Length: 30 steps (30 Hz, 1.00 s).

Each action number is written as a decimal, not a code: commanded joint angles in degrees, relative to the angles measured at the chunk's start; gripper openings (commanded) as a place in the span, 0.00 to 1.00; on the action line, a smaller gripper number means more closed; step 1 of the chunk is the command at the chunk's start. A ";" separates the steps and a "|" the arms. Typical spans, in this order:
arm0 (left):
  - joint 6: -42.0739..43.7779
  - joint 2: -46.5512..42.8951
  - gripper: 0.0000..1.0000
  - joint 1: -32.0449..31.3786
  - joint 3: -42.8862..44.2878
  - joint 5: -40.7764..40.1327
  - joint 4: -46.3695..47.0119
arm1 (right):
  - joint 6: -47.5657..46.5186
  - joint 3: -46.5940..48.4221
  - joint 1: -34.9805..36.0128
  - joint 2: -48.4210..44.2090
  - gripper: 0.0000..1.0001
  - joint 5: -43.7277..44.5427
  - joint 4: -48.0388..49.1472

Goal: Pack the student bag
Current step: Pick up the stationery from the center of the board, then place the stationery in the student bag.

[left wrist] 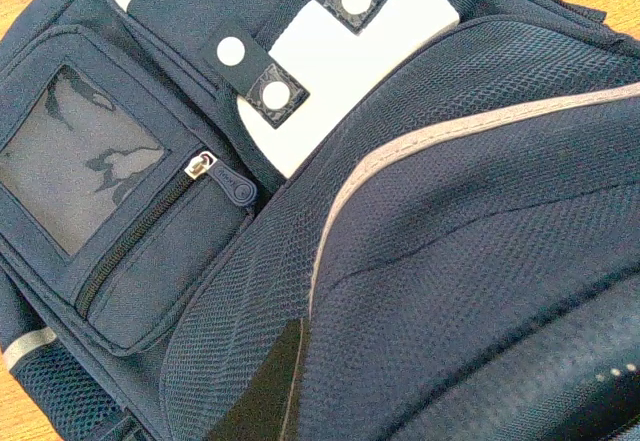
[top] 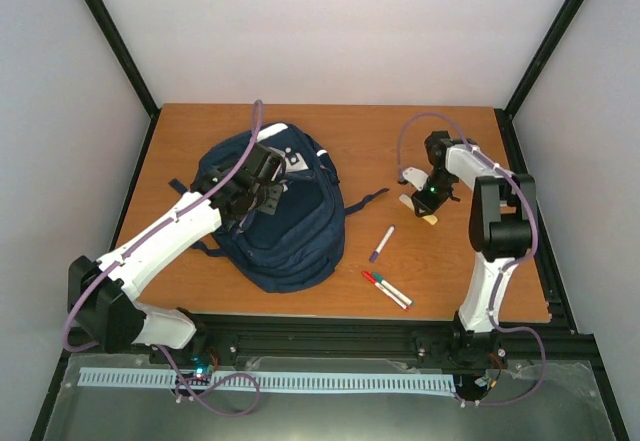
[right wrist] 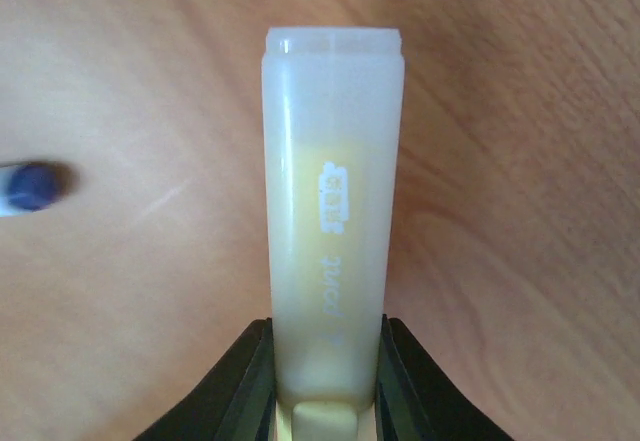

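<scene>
The student bag (top: 290,236), navy blue with a white patch (left wrist: 345,56), lies on the left half of the table. My left gripper (top: 262,189) presses into its upper part. In the left wrist view bag fabric (left wrist: 450,251) fills the frame and hides one finger, and a fold of it appears pinched. At the table's right side, my right gripper (top: 428,201) is down over a pale yellow marker (top: 422,211). In the right wrist view both black fingers (right wrist: 250,381) touch the sides of that marker (right wrist: 333,211), which is held between them.
A purple pen (top: 382,244) and two more pens (top: 386,289), one red-capped, lie on the table between the bag and the right arm. A blue pen tip (right wrist: 30,186) shows left of the marker. A zipped front pocket with its pull (left wrist: 205,166) faces the left wrist camera.
</scene>
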 commanded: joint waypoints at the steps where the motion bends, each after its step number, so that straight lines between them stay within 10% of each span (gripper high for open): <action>1: -1.97 -0.54 0.02 0.92 3.68 -0.13 1.39 | 1.52 -2.34 3.28 -10.92 0.14 -5.07 -1.24; 15: -2.25 -0.52 0.03 0.92 3.50 0.12 1.47 | 0.82 -1.29 31.80 -29.02 0.10 2.72 1.97; 30: -2.42 -0.62 0.02 0.92 3.39 0.23 1.50 | -14.04 -0.38 57.48 -22.23 0.10 28.81 20.45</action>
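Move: The right hand, low over the board, already pinches the yellow highlighter. The open bag's mouth lies about 40 cm to its left, 4 cm nearer the base and some 7 cm higher. On the way, the blue marker lies about 14 cm left and 9 cm back, the red marker roughly 15 cm left and 21 cm back. From the left hand, the mouth is some 8 cm right, 5 cm back and 12 cm below. Leftward in one quick sweep, the right hand carries the highlighter about 28 cm towards the open bag, climbing fast at first to some 17 cm up and drawing back about 12 cm. The wrist swings counter-clockwise by roughly 50 degrees and tips so the downward fingers slant forward and left, keeping their grip. The left hand stays still, holding the bag's upper edge. ##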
